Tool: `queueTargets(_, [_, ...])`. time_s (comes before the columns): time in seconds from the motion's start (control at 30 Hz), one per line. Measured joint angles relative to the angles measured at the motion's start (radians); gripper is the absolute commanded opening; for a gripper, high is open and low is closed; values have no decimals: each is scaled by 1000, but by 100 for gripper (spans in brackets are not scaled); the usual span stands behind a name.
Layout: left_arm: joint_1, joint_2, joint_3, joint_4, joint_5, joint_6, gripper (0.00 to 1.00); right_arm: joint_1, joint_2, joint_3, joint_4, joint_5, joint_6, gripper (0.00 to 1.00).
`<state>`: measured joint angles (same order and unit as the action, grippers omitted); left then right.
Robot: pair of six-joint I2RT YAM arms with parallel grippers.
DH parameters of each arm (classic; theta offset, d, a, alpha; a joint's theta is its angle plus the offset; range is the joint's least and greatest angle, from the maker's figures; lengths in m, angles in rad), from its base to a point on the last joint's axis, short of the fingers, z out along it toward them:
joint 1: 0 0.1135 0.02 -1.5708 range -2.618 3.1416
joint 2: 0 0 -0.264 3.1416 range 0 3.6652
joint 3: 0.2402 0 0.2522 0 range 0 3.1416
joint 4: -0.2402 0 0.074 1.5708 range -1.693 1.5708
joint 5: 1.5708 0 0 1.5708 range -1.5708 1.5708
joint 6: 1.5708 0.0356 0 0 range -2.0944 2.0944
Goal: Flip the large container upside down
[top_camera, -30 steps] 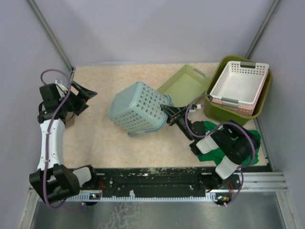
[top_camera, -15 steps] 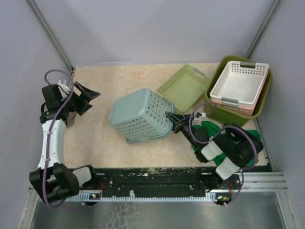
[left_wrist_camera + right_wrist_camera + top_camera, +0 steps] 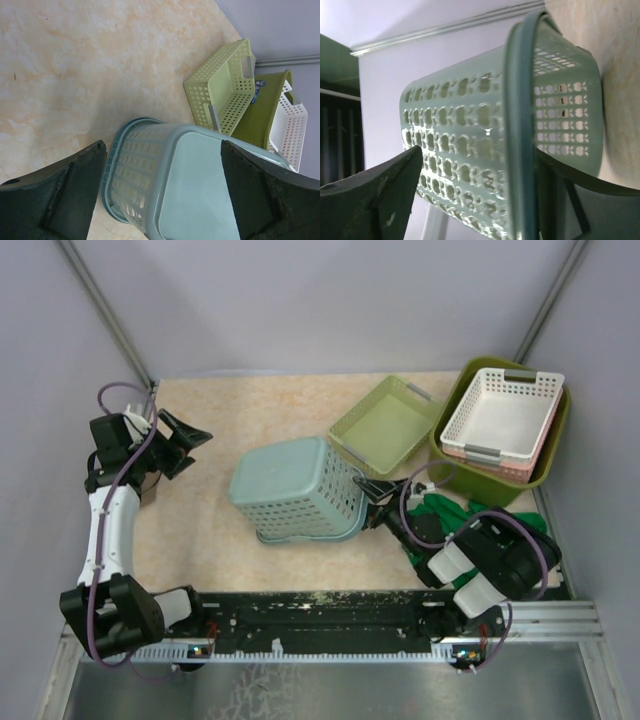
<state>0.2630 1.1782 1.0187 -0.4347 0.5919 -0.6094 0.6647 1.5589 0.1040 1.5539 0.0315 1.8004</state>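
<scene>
The large container (image 3: 290, 490) is a pale teal perforated basket in the middle of the table. It stands almost upside down, with its solid base up and its rim low against the table. In the left wrist view the container (image 3: 200, 185) shows that base. My right gripper (image 3: 372, 502) is at its right side, open. In the right wrist view, the container's (image 3: 470, 140) rim runs between the spread jaws of the gripper (image 3: 479, 155), close to the right finger, with a gap on the other side. My left gripper (image 3: 195, 450) hangs open at the table's left, apart from the container.
A yellow-green basket (image 3: 385, 425) lies behind the container. At the back right an olive-green tub (image 3: 480, 480) holds a white basket (image 3: 500, 415) on a pink tray (image 3: 490, 462). A green cloth (image 3: 440, 510) lies under my right arm.
The container has tipped from leaning on its side to base up. My right gripper came toward the near edge with its rim and has opened. The left arm barely shifted.
</scene>
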Motion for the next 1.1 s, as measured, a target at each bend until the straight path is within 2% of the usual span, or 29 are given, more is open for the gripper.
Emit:
queueTargets(0.13, [-2,1,1,0,4,8,100,0,-141,1,-181,-24,9,91])
queueTargets(0.27, [-6,26,24,-2,8,15,100,0,-351,74,-652,-52,-15,92])
queueTargets(0.4, [-8,40,30,-2,11,16,100,0,-460,242,-1097,-31,-89,93])
queueTargets(0.53, [-16,40,30,-2,12,23,100,0,-485,338,-1371,0,-126,93])
queueTargets(0.73, [-26,40,30,-2,12,34,100,0,-475,341,-1610,11,-138,93])
queueTargets(0.93, [-76,47,72,-26,10,77,100,0,-481,342,-1717,64,-143,94])
queueTargets(1.0, [-151,60,137,-50,-21,120,99,0,-493,342,-1743,85,-159,94])
queueTargets(1.1, [-333,69,252,-71,-106,188,99,0,-547,343,-1770,119,-229,92])
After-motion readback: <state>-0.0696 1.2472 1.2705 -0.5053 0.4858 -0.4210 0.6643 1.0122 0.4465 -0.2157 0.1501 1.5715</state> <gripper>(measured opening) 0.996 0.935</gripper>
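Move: From the right hand, whose parting fingers still straddle the raised right-hand rim, the large container's middle is about 12 cm to the left, 3 cm ahead and 5 cm lower, its bottom already facing mostly up. The light green basket lies some 20 cm ahead and 6 cm to the right; the green cloth is about 27 cm right and 5 cm back. The left hand has the container roughly 22 cm to its right, 7 cm back and 12 cm below. Opening its already parting fingers wider, the right hand lets go of the container's rim and sinks about 10 cm, then also draws some 5 cm to the right and a little back, rolling its left side down and tipping its fingertips some 30 degrees lower until it is clear beside the rim. Late on, the open, empty left hand swings about 9 cm right and 6 cm up, turning clockwise. ##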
